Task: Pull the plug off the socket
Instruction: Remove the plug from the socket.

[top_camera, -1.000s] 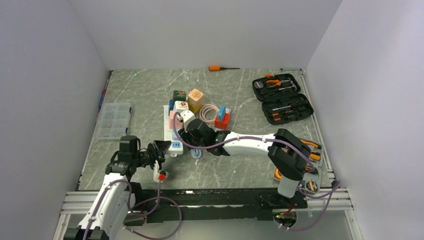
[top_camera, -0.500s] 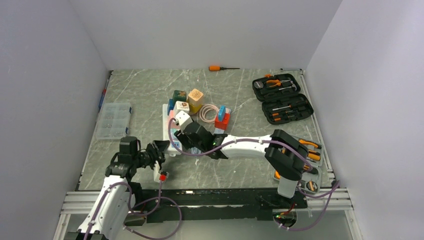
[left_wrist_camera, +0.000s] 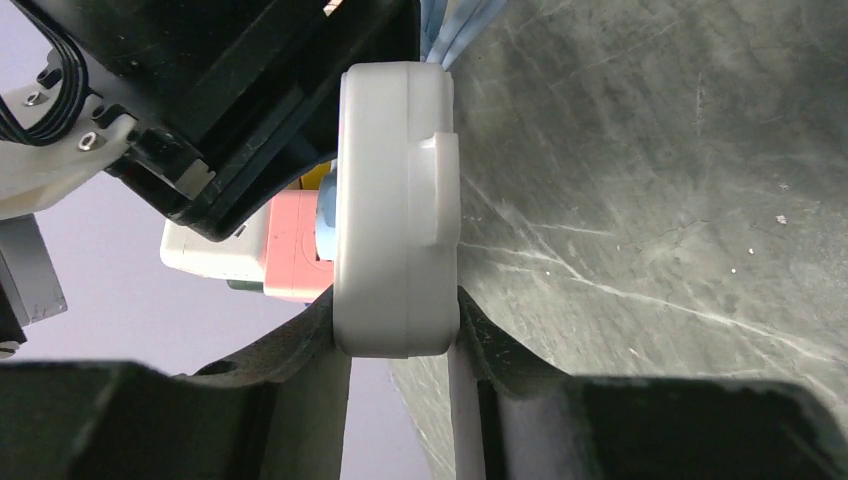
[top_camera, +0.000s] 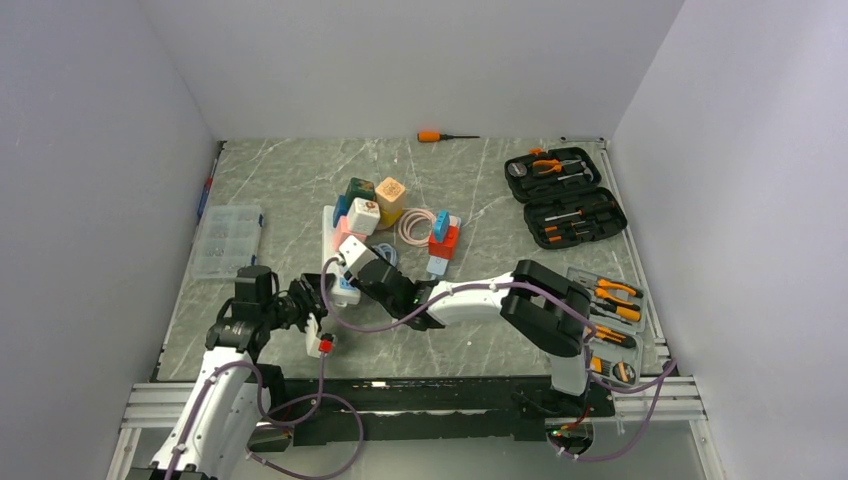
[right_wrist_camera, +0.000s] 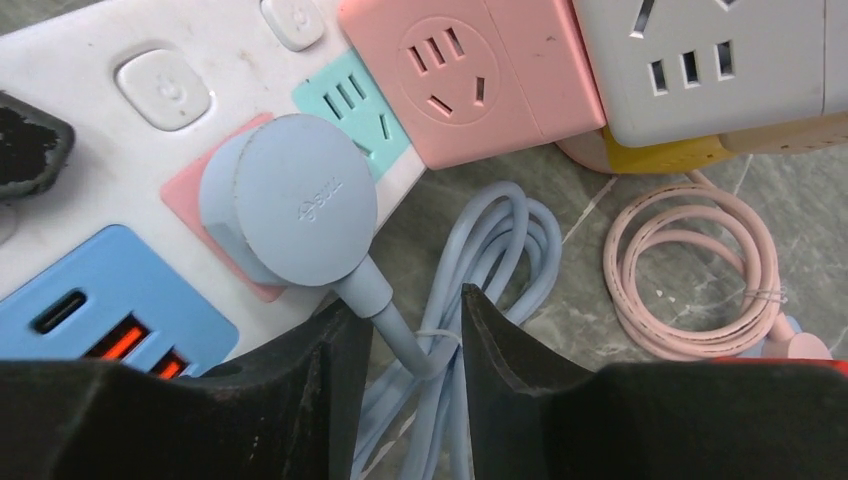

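The socket (right_wrist_camera: 80,150) is a white strip with pastel outlets, lying left of centre on the table (top_camera: 346,290). A round light-blue plug (right_wrist_camera: 290,200) sits in its pink outlet, its cord running down between my right fingers (right_wrist_camera: 330,360). My right gripper (right_wrist_camera: 412,300) hovers just below the plug, jaws apart around the cord, gripping nothing. My left gripper (left_wrist_camera: 400,335) is shut on the strip's near white end (left_wrist_camera: 395,220), a finger on each side. From above, both grippers meet at the strip's near end (top_camera: 330,290).
A pink cube adapter (right_wrist_camera: 470,70) and a white one (right_wrist_camera: 710,70) sit on the strip, with a coiled pink cable (right_wrist_camera: 690,270) beside them. Open tool cases (top_camera: 563,198), an orange screwdriver (top_camera: 430,136), a clear box (top_camera: 228,240) and a tool tray (top_camera: 610,320) ring the table.
My right gripper has shifted only slightly by the strip. Its jaws widened, then narrowed. The left gripper keeps its hold on the strip's end.
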You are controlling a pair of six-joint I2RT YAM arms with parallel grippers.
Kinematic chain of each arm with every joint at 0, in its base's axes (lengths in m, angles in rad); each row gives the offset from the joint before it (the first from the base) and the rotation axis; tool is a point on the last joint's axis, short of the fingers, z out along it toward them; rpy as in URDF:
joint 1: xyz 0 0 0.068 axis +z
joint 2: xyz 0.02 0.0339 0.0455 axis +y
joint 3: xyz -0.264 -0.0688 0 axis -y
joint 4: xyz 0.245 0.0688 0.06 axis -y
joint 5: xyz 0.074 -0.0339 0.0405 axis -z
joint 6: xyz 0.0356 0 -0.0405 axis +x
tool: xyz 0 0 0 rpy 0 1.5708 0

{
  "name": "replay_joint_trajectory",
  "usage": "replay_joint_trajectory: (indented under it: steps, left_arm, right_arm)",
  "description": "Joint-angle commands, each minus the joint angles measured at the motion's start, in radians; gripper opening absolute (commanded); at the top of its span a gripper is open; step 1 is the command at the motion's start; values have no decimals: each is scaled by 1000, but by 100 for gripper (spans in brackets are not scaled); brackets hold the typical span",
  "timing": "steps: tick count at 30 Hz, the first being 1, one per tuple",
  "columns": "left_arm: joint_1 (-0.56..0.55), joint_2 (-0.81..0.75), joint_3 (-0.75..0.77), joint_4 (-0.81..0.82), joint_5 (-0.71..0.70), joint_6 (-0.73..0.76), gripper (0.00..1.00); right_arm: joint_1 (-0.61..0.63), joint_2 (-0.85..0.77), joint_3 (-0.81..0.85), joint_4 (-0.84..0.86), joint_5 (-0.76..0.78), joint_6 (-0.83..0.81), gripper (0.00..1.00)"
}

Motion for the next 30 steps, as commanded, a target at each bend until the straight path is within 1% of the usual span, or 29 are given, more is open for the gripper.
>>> replay_joint_trajectory:
  steps: [1,5,7,9,13,14,18,22,26,30]
  left_arm:
    - [-5,-33,95,65,80,-15,0]
    - [-5,-52,86,32,79,8,0]
    - [-5,-57,81,26,78,16,0]
    - [-5,-57,80,19,77,17,0]
    - [-5,-57,82,-5,71,34,0]
    - [-5,-57,83,-15,70,40,0]
    - [-5,-64,80,-59,62,72,0]
    - [-5,-66,93,-113,40,89,0]
    - [-5,-59,113,-197,14,110,0]
    - [-5,-67,109,-227,2,124,0]
  right_arm:
    - [29,17,1,142,9,-57,39]
    - [40,12,11,164,28,-83,33]
    - [47,2,14,172,33,-91,28]
    - [58,-8,13,178,37,-97,22]
    - [81,-16,6,188,58,-100,2]
    - [81,-16,6,191,64,-96,0]
    - [75,-7,15,195,102,-76,0]
    - [43,-5,51,161,119,-22,0]
    - [2,-25,64,137,96,27,0]
    - [-22,-35,66,133,102,30,0]
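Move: The plug's head is seated in the power strip about 4 cm to the right hand's left and 1 cm ahead, at nearly its height, its cord already running between the open fingers. The blue USB panel is some 4 cm back and 4 cm left; the pink block stands 7 cm ahead and 1 cm left, and the looped plug cable 4 cm ahead, 4 cm right and 4 cm lower. From the left hand, already gripping the strip's near end, the plug is about 6 cm ahead and 3 cm right. The plug's cord is pinched right at the neck below its head as the right fingers shut from well open to almost closed. While closing, the right hand eases back about 1 cm and a little left, its tips lifting about 5 degrees and then levelling off again. The left hand keeps its grip on the strip's end and draws it back about 1 cm, then slightly left and up. ##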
